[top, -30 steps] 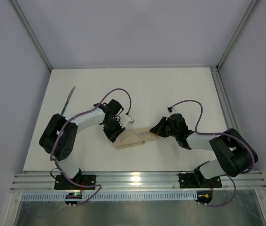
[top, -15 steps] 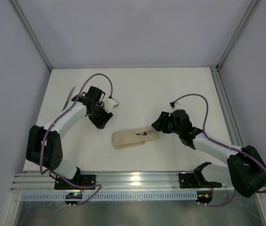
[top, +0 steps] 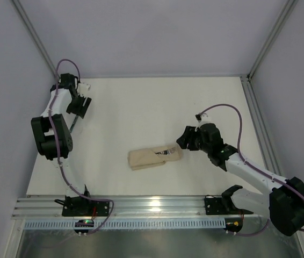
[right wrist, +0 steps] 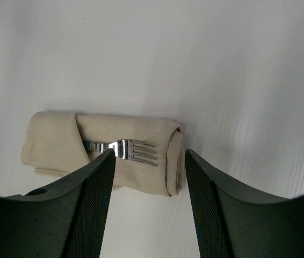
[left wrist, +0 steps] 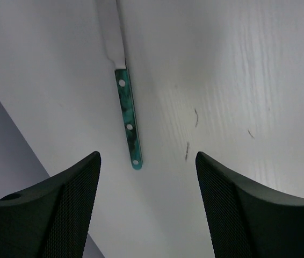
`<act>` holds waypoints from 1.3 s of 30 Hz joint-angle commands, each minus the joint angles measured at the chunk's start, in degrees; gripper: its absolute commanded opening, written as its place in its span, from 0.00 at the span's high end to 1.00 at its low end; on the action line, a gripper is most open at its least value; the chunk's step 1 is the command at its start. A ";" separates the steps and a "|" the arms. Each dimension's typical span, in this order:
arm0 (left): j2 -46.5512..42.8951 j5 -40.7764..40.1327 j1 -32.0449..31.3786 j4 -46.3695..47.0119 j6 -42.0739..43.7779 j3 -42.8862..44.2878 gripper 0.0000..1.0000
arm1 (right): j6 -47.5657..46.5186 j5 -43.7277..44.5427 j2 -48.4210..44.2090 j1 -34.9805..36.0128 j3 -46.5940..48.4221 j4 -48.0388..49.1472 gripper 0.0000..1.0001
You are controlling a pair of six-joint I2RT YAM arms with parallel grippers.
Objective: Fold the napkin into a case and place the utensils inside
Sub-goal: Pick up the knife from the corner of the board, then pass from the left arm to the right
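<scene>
The napkin [top: 147,158] lies folded as a long beige case near the middle of the table, also in the right wrist view [right wrist: 50,144]. The fork's silver tines [right wrist: 137,151] stick out of its fold on the cloth [top: 166,152]; the handle is hidden inside. My right gripper [top: 183,141] hangs just right of the case, open [right wrist: 149,157], holding nothing. The knife [left wrist: 128,115], teal handle and silver blade, lies on the table by the left wall. My left gripper [left wrist: 146,158] hovers open over its handle end, at the table's far left [top: 80,106].
The left wall [top: 17,107] runs right beside the left gripper and knife. An aluminium rail [top: 157,205] with both arm bases borders the near edge. A frame post [top: 259,123] lines the right edge of the white table [top: 141,107].
My left arm has swung from the napkin to the far left over the knife, opening. My right gripper has opened and drawn back slightly to the right of the case.
</scene>
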 commanded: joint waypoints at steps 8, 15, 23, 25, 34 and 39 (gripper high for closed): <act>18.08 -0.16 4.34 -9.22 -4.27 18.42 0.29 | -2.78 0.48 -5.24 0.23 -0.29 -2.49 0.41; 24.50 5.02 4.51 -12.92 -4.71 18.96 0.57 | -3.31 0.83 -6.99 0.23 0.59 -4.68 0.41; 20.14 15.13 4.43 -10.21 -1.99 11.69 1.00 | -3.49 2.24 -9.28 0.23 1.03 -7.06 0.41; 16.18 19.42 4.43 -7.66 -2.33 7.29 1.00 | -3.14 1.97 -9.46 0.23 1.29 -7.32 0.41; -16.16 28.14 -5.93 1.94 -2.86 -17.50 1.00 | -3.22 -6.44 -8.15 0.23 4.71 -6.54 0.41; -24.44 28.68 -20.57 -0.26 -2.33 -21.47 1.00 | -1.30 -12.17 -7.97 0.23 5.68 -3.37 0.37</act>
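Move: The knife's handle lies about 3 cm to the left of my left hand, 2 cm ahead and 8 cm below, its blade running on forward and slightly right. The folded napkin is far off, roughly 44 cm to this hand's right and 17 cm nearer me, at about the same depth below; the fork in it lies some 50 cm right and 14 cm nearer. From my right hand, the knife's handle is about 63 cm left and 17 cm farther out. I sink my open left hand about 7 cm onto the knife, easing a little forward and left, and shut the fingers so the pads pinch the middle of its handle. Then I carry the knife off to the right, back and up, some 20 cm rightward towards the napkin, rolling my left side down and swinging clockwise. My empty right hand rises about 4 cm, staying open. ##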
